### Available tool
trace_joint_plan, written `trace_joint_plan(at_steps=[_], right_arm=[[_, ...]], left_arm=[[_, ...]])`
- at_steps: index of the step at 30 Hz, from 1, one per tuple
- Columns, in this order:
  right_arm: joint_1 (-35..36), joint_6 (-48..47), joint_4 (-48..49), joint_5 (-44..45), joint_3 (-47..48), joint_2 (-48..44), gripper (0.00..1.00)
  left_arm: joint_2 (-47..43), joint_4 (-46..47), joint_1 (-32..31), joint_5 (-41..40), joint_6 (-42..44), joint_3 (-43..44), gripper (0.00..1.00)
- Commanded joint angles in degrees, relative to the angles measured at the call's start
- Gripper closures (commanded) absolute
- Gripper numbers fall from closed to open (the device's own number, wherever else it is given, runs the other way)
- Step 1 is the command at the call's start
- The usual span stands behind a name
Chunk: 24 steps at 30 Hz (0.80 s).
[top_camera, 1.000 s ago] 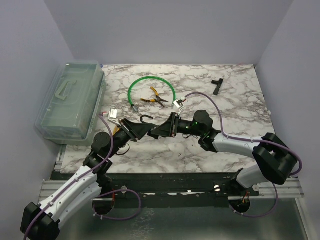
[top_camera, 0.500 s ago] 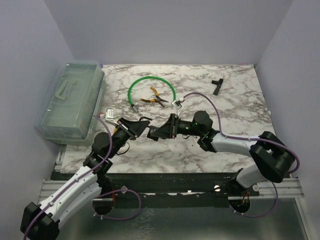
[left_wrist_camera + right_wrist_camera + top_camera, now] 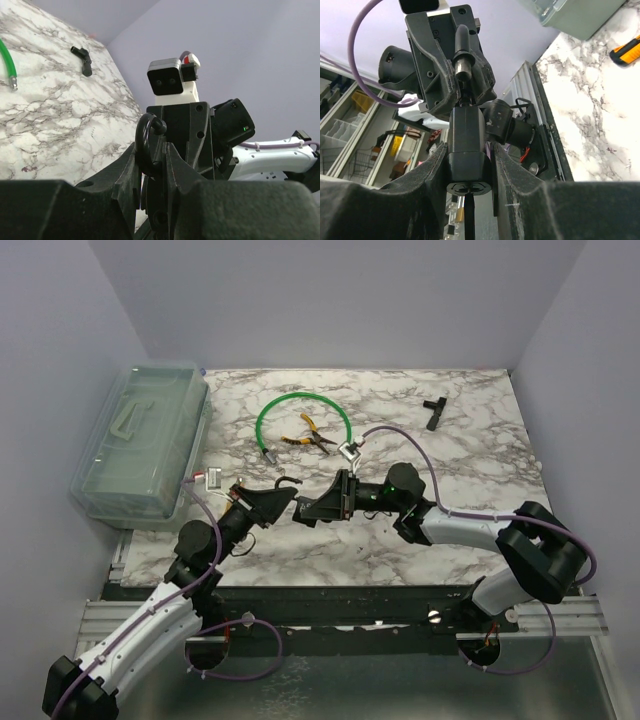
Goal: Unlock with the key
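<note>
The black padlock (image 3: 314, 506) hangs above the near middle of the table, its body clamped between the fingers of my right gripper (image 3: 306, 507). In the right wrist view the lock body (image 3: 466, 140) fills the right gripper (image 3: 468, 167), and a thin flat blade (image 3: 469, 215), dark in this light, stands in the keyhole; it looks like the key. My left gripper (image 3: 286, 499) meets the lock from the left. Its jaws (image 3: 151, 157) are pressed around the curved shackle (image 3: 143, 140), which rises between them.
A green cable ring (image 3: 259, 425) lies on the marble top behind the grippers with yellow-handled pliers (image 3: 308, 438) inside it. A clear plastic box (image 3: 140, 440) stands at the left edge. A small black T-shaped piece (image 3: 433, 410) lies at the back right.
The left gripper's jaws have narrowed around the shackle and its wrist has drawn back to the left. The right gripper has followed a little leftward with the padlock.
</note>
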Motion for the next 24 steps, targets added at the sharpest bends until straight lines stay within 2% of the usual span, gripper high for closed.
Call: trace_joint_plan(at_steps=[1, 3, 5, 10, 12, 18, 24], right_arm=[[-0.6, 3.6, 3.2, -2.0, 2.0, -0.3, 1.00], [-0.6, 3.2, 2.7, -2.2, 2.3, -0.4, 1.00], [-0.6, 2.5, 1.7, -1.8, 2.3, -0.6, 1.00], [-0.6, 0.7, -0.9, -0.7, 2.0, -1.3, 1.00], [-0.6, 0.0, -1.8, -0.1, 2.0, -1.7, 1.00], [-0.6, -2.4, -5.4, 2.4, 1.7, -3.4, 1.00], [-1.0, -5.8, -13.1, 9.6, 1.4, -6.8, 1.00]], left_arm=[[-2.7, 5.6, 0.0, 3.0, 6.5, -1.2, 0.91], [-2.5, 5.6, -0.1, 3.1, 6.5, -1.5, 0.89], [-2.0, 5.6, -0.1, 3.1, 5.9, -1.5, 0.81], [-0.3, 5.6, -0.1, 3.8, 4.6, -1.0, 0.39], [0.0, 5.5, -0.1, 4.0, 4.2, -0.7, 0.28], [-0.3, 4.2, -0.1, 4.0, 3.3, -0.5, 0.18], [-2.2, -5.9, 0.0, -0.8, 2.5, 0.1, 0.15]])
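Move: The left fingertips are closed on the padlock's open shackle; the padlock's middle lies about 3 cm back, 2 cm right and 2 cm below that hand. From the right hand, which grips the body, it is about 2 cm left. Down on the table, about 24 cm below the left hand, the yellow knife is some 14 cm ahead and 15 cm left, and the green hose's end some 27 cm ahead and 7 cm left. Left fingers open wide, letting go of the shackle; the right, still gripping the padlock, sinks about 1.5 cm. ##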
